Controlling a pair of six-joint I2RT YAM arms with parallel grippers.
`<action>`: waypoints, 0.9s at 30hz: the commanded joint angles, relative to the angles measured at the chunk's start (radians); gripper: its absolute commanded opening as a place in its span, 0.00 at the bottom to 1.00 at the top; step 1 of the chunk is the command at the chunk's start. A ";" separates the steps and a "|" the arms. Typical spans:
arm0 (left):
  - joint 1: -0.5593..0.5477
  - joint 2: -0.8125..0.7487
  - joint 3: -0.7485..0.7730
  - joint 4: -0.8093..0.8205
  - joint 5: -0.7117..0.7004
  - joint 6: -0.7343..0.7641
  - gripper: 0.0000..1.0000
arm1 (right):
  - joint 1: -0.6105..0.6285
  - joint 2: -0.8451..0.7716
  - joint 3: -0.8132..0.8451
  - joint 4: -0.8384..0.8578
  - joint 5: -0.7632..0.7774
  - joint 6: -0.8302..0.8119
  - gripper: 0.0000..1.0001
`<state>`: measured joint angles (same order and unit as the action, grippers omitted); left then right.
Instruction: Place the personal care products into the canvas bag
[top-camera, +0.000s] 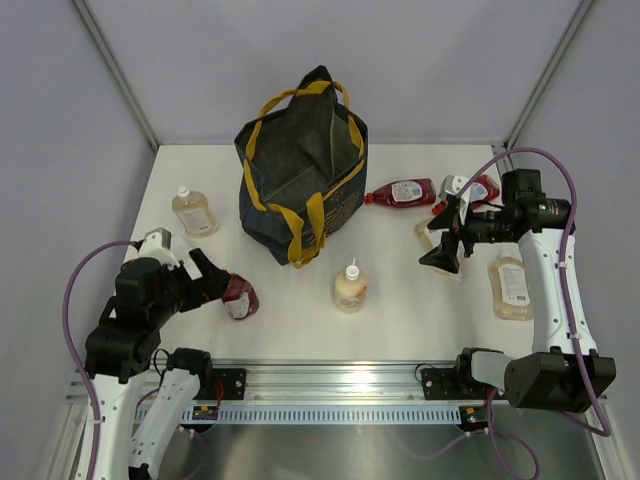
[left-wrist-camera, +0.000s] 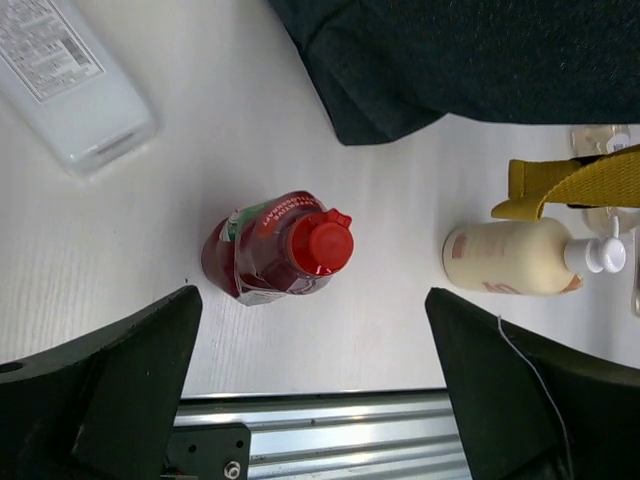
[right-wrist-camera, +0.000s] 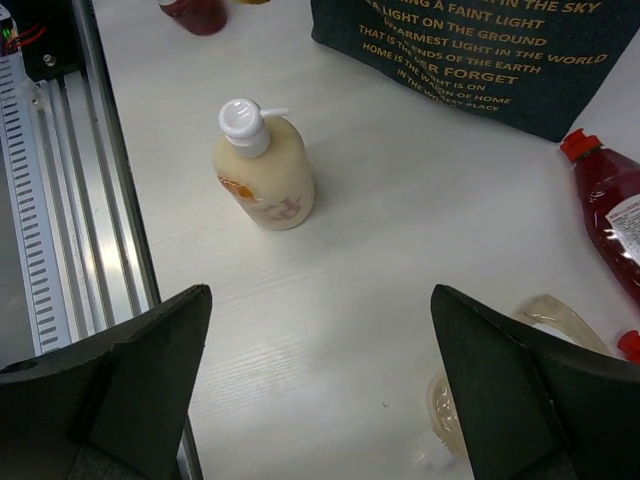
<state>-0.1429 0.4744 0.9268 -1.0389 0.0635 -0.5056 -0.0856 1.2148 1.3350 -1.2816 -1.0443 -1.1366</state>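
The navy canvas bag (top-camera: 300, 175) with mustard handles stands at the back centre. My left gripper (top-camera: 215, 280) is open, just left of an upright dark red pouch (top-camera: 240, 297); in the left wrist view the pouch (left-wrist-camera: 275, 250) stands just beyond the open gripper (left-wrist-camera: 312, 330). A pale bottle (top-camera: 350, 288) stands at front centre. My right gripper (top-camera: 440, 258) is open and empty above a pale pouch (top-camera: 430, 235). A red pouch (top-camera: 403, 193) lies right of the bag, with another red one (top-camera: 480, 188) behind the right arm. Pale ones sit at the right (top-camera: 511, 285) and at the left (top-camera: 192, 212).
A metal rail (top-camera: 330, 385) runs along the table's near edge. Grey walls close the back and both sides. In the right wrist view the open gripper (right-wrist-camera: 320, 300) hangs over bare table, with the pale bottle (right-wrist-camera: 262, 165) and the bag's printed side (right-wrist-camera: 490, 50) ahead.
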 joint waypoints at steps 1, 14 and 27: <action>0.003 0.027 -0.031 0.013 0.099 0.004 0.99 | 0.007 -0.003 -0.025 -0.022 -0.069 -0.072 1.00; -0.070 0.003 -0.238 0.186 -0.046 -0.103 0.99 | 0.006 0.015 -0.066 0.004 -0.095 -0.072 0.99; -0.238 0.029 -0.480 0.494 -0.338 -0.208 0.99 | 0.006 -0.008 -0.086 0.014 -0.080 -0.066 1.00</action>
<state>-0.3695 0.5316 0.5037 -0.6968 -0.1654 -0.6807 -0.0856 1.2274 1.2583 -1.2789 -1.0946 -1.1893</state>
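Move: The standing red bottle is about 4 cm to the left hand's right, 2 cm ahead, its middle some 15 cm below. The pump bottle stands about 27 cm to the right of the red bottle, level with it. From the left hand, the lying white bottle is roughly 15 cm ahead and 12 cm left, and the canvas bag 27 cm ahead and 19 cm right. From the right hand, the red bottle is about 47 cm left and 6 cm back, 18 cm below. Sink the left gripper about 12 cm over the standing red bottle, jaws kept wide open, easing slightly right as it drops and tipping the fingers some 10 degrees further down. Over the last third, also feed it forward about 3 cm, so that the bottle's upper part comes between the fingers, the cap close by the right one. Don't close yet. ##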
